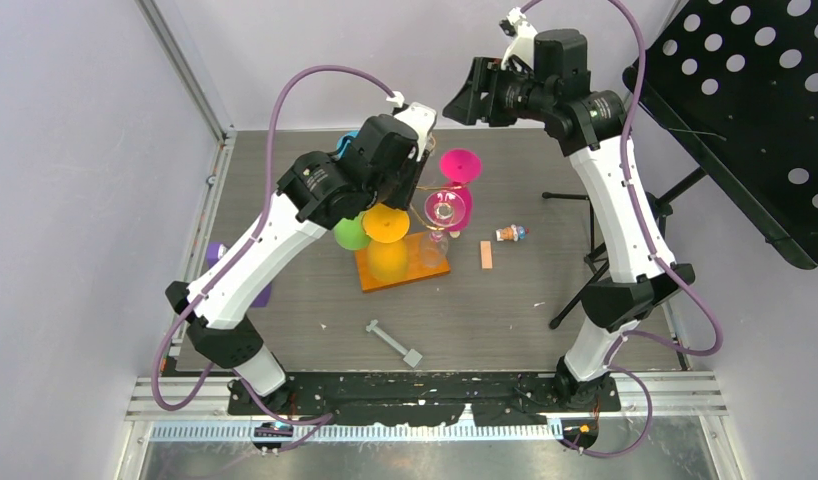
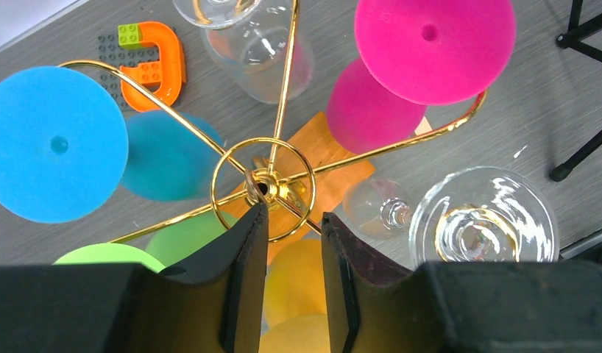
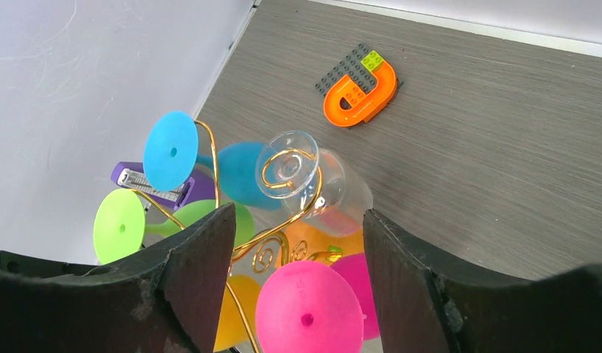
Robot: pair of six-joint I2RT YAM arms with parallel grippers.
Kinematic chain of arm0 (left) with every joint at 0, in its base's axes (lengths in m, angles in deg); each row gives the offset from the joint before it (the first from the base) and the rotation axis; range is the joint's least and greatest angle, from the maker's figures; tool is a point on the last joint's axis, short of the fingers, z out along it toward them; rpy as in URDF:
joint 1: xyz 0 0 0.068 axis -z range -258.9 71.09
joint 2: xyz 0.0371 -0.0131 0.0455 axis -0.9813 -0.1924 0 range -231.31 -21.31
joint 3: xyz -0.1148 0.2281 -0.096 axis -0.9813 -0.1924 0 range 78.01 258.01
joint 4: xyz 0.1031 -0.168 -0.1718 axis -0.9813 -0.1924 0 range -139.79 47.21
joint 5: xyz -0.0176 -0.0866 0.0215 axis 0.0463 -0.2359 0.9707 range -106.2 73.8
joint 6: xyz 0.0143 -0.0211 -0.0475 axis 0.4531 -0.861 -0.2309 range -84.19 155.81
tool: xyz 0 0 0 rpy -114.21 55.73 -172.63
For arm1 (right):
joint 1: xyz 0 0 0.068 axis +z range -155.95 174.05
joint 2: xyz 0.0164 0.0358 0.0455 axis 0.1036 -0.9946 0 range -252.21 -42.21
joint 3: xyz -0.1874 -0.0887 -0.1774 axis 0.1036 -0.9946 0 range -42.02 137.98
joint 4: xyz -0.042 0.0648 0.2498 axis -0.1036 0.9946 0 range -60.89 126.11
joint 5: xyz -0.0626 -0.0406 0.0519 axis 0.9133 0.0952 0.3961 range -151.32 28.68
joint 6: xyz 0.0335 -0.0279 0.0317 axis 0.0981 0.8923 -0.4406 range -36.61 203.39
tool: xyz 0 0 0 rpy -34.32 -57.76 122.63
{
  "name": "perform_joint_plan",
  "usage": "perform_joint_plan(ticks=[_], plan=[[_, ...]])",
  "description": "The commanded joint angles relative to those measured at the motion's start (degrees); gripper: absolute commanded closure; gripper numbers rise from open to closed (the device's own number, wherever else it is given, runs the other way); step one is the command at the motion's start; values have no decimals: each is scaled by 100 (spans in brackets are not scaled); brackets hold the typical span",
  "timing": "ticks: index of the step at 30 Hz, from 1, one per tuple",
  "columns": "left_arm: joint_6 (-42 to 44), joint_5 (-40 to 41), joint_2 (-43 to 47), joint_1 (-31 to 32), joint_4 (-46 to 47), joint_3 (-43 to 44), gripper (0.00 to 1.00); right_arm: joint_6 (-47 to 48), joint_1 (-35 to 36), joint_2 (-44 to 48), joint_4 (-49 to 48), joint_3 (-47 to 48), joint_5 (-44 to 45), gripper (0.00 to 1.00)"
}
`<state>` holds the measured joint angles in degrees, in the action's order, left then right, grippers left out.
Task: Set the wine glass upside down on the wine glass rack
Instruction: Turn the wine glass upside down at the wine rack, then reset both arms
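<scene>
The wine glass rack [image 2: 265, 180], gold wire on an orange base [image 1: 370, 275], stands mid-table with several wine glasses hanging upside down. A yellow wine glass [image 2: 294, 287] hangs right under my left gripper [image 2: 294, 213], whose jaws are open with nothing between them, tips just above the rack's centre ring. Around it hang blue [image 2: 55, 143], green [image 2: 188, 235], pink [image 2: 434, 44] and clear [image 2: 482, 220] glasses. My right gripper [image 3: 298, 220] hovers open above the rack's far side. The pink glass's foot [image 3: 309, 309] lies below its gap, untouched.
An orange U-shaped piece on a grey stud plate [image 3: 360, 92] lies behind the rack. A purple object [image 1: 217, 255] sits left, a grey tool [image 1: 393, 342] in front, a small block [image 1: 485, 255] and a small figure [image 1: 510, 233] right. A black perforated stand [image 1: 755, 110] on tripod legs is far right.
</scene>
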<state>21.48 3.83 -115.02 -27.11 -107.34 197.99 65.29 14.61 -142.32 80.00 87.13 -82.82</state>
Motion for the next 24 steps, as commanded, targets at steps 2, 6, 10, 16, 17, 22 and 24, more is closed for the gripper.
perform_joint_plan(ticks=[2, 6, 10, 16, 17, 22, 24], plan=[[60, 249, 19, 22, 96, 270, 66, 32, -60, 343, -269, -29, 102, 29], [111, 386, 74, 24, 144, 318, 62, 8, -90, 493, -409, -180, 169, 29], [234, 521, 281, 24, 303, 382, 58, -15, -101, 794, -711, -534, 354, 28], [490, 778, 1458, 24, 1694, -672, 39, -51, -127, 1757, -1446, -1633, 1122, 14], [514, 815, 1746, 24, 2022, -966, 36, -47, -128, 2103, -1580, -1860, 1291, 9], [577, 1029, 3400, 23, 3294, -2719, 7, 45, -122, 3716, -2801, -4153, 2008, 5], [524, 1178, 4067, 24, 3494, -3419, 1, 66, -125, 4663, -3046, -4971, 2333, 5]])
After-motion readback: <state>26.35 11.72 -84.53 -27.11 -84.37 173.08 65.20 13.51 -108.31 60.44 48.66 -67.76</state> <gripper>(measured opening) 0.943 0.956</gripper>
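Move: Upside down on the rack's far arm, the last clear glass hangs about 12 cm straight ahead of the left hand and 10 cm below it. The hub ring is only some 3 cm ahead, 2 cm left and 3 cm below that hand. From the right hand, the same clear glass lies roughly 1 cm ahead, 6 cm left and 16 cm below; the pink glass is about 4 cm back, 2 cm right and equally low. Backing away from the loaded rack, both empty hands start slowly and then speed up. The left rises and swings left about 9 cm each, drawing back some 4 cm, off the hub ring, its wrist tipping up and its part-open fingers spreading wide. The right pulls back and to its right about 8 cm each way, away from the clear glass, turning clockwise and tipping up while its already open fingers widen further. ##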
